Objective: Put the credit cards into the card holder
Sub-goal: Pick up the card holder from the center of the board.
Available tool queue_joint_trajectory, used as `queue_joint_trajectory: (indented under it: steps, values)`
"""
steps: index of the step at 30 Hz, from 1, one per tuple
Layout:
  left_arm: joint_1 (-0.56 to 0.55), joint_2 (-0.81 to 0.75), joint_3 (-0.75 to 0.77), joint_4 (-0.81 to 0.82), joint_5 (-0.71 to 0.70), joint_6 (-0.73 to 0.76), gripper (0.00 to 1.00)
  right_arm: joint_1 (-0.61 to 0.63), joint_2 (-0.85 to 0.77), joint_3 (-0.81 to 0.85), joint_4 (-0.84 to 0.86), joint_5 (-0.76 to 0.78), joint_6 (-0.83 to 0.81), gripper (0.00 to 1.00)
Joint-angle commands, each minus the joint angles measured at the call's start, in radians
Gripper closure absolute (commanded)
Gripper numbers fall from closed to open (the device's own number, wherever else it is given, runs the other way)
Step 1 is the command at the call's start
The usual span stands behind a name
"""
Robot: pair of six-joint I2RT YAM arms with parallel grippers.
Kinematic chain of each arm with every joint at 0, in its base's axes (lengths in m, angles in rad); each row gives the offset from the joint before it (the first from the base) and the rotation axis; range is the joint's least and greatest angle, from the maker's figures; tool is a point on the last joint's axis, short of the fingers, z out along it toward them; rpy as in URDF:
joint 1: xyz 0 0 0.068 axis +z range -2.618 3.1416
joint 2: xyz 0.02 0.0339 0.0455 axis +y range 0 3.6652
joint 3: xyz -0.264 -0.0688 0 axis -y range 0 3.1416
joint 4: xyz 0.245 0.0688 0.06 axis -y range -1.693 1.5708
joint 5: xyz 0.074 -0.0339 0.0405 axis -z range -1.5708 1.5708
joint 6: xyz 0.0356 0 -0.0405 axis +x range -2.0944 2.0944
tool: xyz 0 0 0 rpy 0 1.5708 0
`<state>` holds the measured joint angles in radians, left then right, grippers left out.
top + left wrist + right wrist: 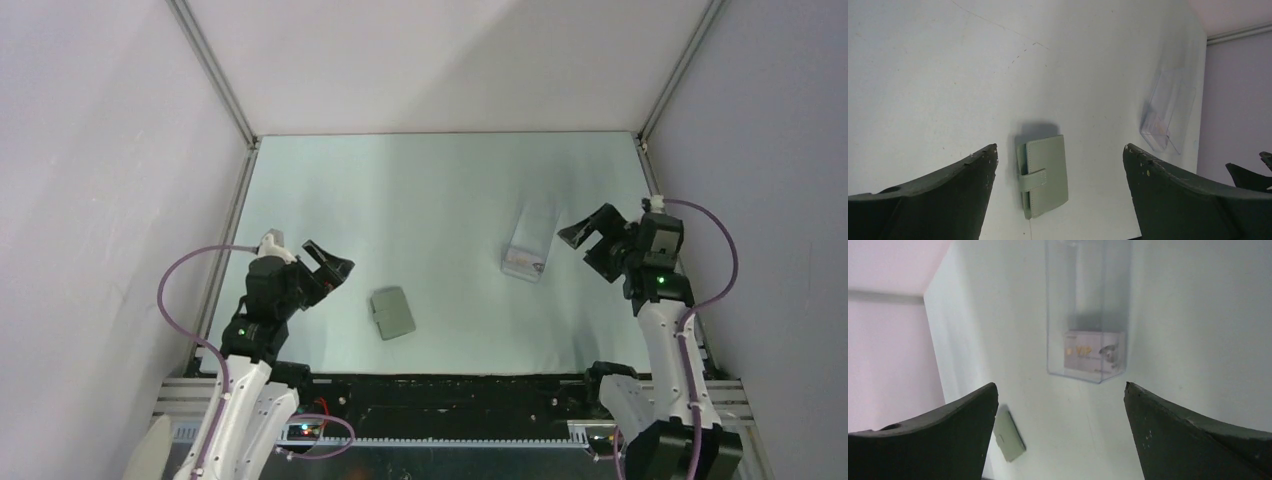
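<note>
The grey card holder (393,312) lies closed on the table, its strap fastened; it also shows in the left wrist view (1044,175) and in the right wrist view (1009,436). The credit cards (524,262) sit inside a clear plastic case (531,243) right of centre; a pale card with "VIP" print shows through the case in the right wrist view (1094,352). My left gripper (334,265) is open and empty, left of the holder. My right gripper (585,234) is open and empty, just right of the case.
The clear case also shows in the left wrist view (1169,110). Pale walls and metal frame posts (215,75) enclose the table on three sides. The black base rail (440,400) runs along the near edge.
</note>
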<state>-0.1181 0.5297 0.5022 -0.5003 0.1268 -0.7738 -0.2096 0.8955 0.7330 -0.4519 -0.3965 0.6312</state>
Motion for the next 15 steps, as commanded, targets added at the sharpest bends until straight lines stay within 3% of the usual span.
queue_joint_trajectory:
  steps: [1, 4, 8, 12, 15]
  values:
    - [0.011, 0.04, -0.014, 0.006, 0.067, -0.031, 0.0, 0.207, -0.045, 0.009, -0.036, 0.094, -0.064, 0.01]
    - [0.012, 0.089, -0.038, 0.006, 0.091, -0.049, 0.0, 0.406, -0.026, 0.02, -0.04, 0.256, -0.042, 0.01]
    - [0.014, 0.138, -0.065, 0.003, 0.101, -0.073, 0.0, 0.717, 0.079, 0.05, -0.026, 0.362, 0.016, 0.01]
    - [0.015, 0.174, -0.104, 0.0, 0.098, -0.098, 0.0, 0.919, 0.197, 0.065, 0.062, 0.374, 0.071, 0.01]
    - [0.015, 0.205, -0.134, 0.002, 0.105, -0.109, 0.0, 0.994, 0.287, 0.078, 0.121, 0.353, 0.106, 0.03]
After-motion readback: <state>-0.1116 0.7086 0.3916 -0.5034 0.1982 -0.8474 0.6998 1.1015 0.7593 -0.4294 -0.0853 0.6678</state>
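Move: The card holder lies flat about 11 cm to the left hand's right, roughly 2 cm ahead and some 15 cm below. From the right hand, the holder is about 37 cm to the left, 4 cm back and 18 cm below; the clear box with the cards stands nearer, about 13 cm ahead of the right hand, 8 cm to its left and 16 cm lower. The right hand sweeps left some 20 cm towards the card holder, coming back about 8 cm and sinking about 5 cm as it passes on the near side of the clear box, its wrist swinging counter-clockwise by roughly 35 degrees. Meanwhile the left hand sinks towards the holder's level, easing slightly back and tipping its fingers further down; both grippers stay wide open and neither touches the holder yet. ##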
